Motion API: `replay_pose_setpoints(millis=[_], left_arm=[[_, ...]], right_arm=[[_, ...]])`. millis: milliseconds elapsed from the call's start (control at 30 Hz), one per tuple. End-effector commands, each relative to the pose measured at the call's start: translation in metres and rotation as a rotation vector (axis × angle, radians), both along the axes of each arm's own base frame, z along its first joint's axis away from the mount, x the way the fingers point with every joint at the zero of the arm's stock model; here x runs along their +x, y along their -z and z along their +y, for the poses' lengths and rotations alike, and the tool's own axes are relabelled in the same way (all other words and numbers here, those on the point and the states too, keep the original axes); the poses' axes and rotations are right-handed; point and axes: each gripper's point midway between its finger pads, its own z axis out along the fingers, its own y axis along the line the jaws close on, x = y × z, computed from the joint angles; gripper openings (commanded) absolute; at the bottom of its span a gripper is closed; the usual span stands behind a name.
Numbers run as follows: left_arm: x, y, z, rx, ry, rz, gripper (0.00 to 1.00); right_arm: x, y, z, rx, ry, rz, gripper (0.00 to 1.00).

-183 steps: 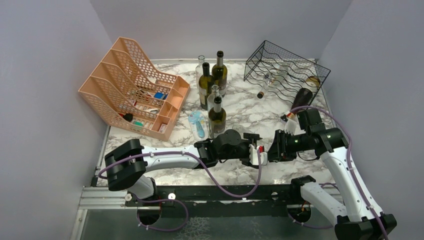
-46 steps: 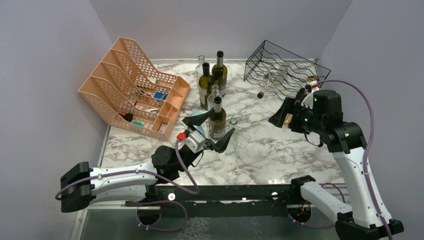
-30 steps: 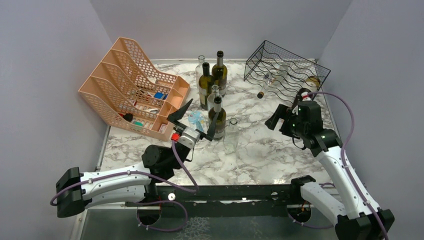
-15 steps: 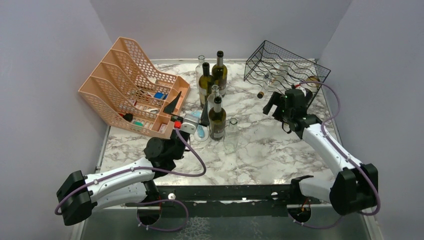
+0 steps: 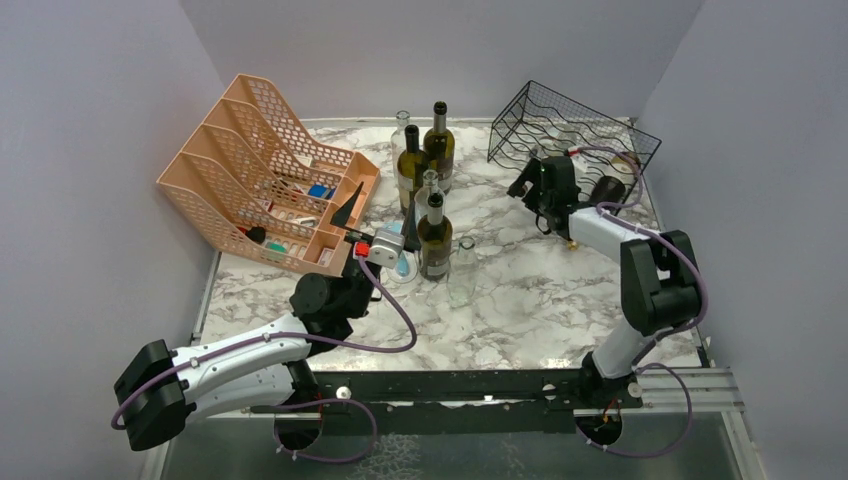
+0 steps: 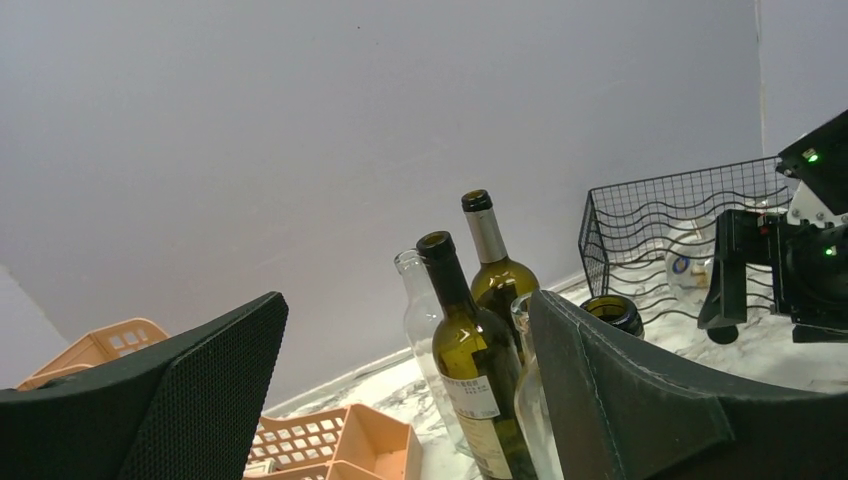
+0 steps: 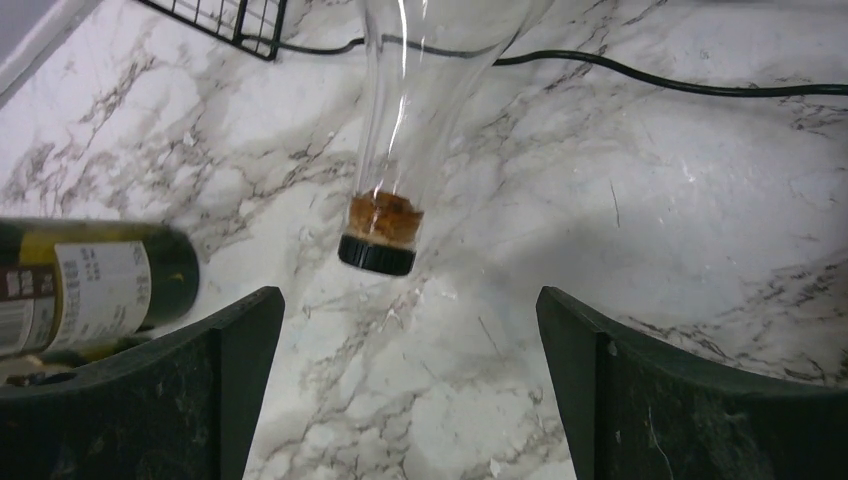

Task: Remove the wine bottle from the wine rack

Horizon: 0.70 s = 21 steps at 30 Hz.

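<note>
The black wire wine rack (image 5: 590,125) stands at the back right and is also visible in the left wrist view (image 6: 670,230). A clear wine bottle lies in it, its corked, black-capped neck (image 7: 385,235) poking out over the marble. My right gripper (image 5: 525,185) is open at the rack's front, fingers either side of and just short of that neck (image 7: 410,390). A dark green bottle (image 5: 607,188) lies beside it (image 7: 90,285). My left gripper (image 5: 378,222) is open and empty (image 6: 400,400), next to the standing bottles.
Several bottles stand mid-table (image 5: 437,140), the nearest (image 6: 470,360) close to my left gripper's right finger. A peach mesh organizer (image 5: 265,175) sits at the left. A clear glass bottle (image 5: 462,268) stands in front. The rack's black front wire crosses above the marble.
My right arm has swung back and left from the table's right side to the rack's front, gripper still open. My left gripper has crept up beside the standing bottles.
</note>
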Motion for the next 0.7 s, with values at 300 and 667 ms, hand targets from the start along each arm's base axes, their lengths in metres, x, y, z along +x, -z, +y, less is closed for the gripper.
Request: replay_pose_setpoints(millis=[300, 667], left_arm=[[-0.001, -0.008, -0.008, 0.027, 0.021, -0.037, 0.94], [-0.001, -0.008, -0.01, 0.026, 0.034, -0.036, 0.93]], right_arm=[[0.074, 0.008, -0.017, -0.016, 0.22, -0.126, 0.85], [0.081, 0.038, -0.009, 0.059, 0.263, -0.063, 0.65]])
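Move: The right hand is open, behind and above the black-capped neck of the clear wine bottle, which lies about 8 cm ahead, 1 cm to its right and some 5 cm below. The wire rack's middle is roughly 16 cm ahead and 11 cm right, a few cm lower. The gold-necked bottle lies nearly level, 16 cm right, and the rear green bottle stands 3 cm ahead, 17 cm left. From the left hand, the neck is about 26 cm ahead, 25 cm right, 31 cm below. No grip yet: the right hand reaches forward about 7 cm and sinks some 3 cm, bringing its fingers over the cap and to either side of the clear bottle's neck. It turns clockwise by roughly 15 degrees to line up with the bottle, and the fingers close about a third of the way. ##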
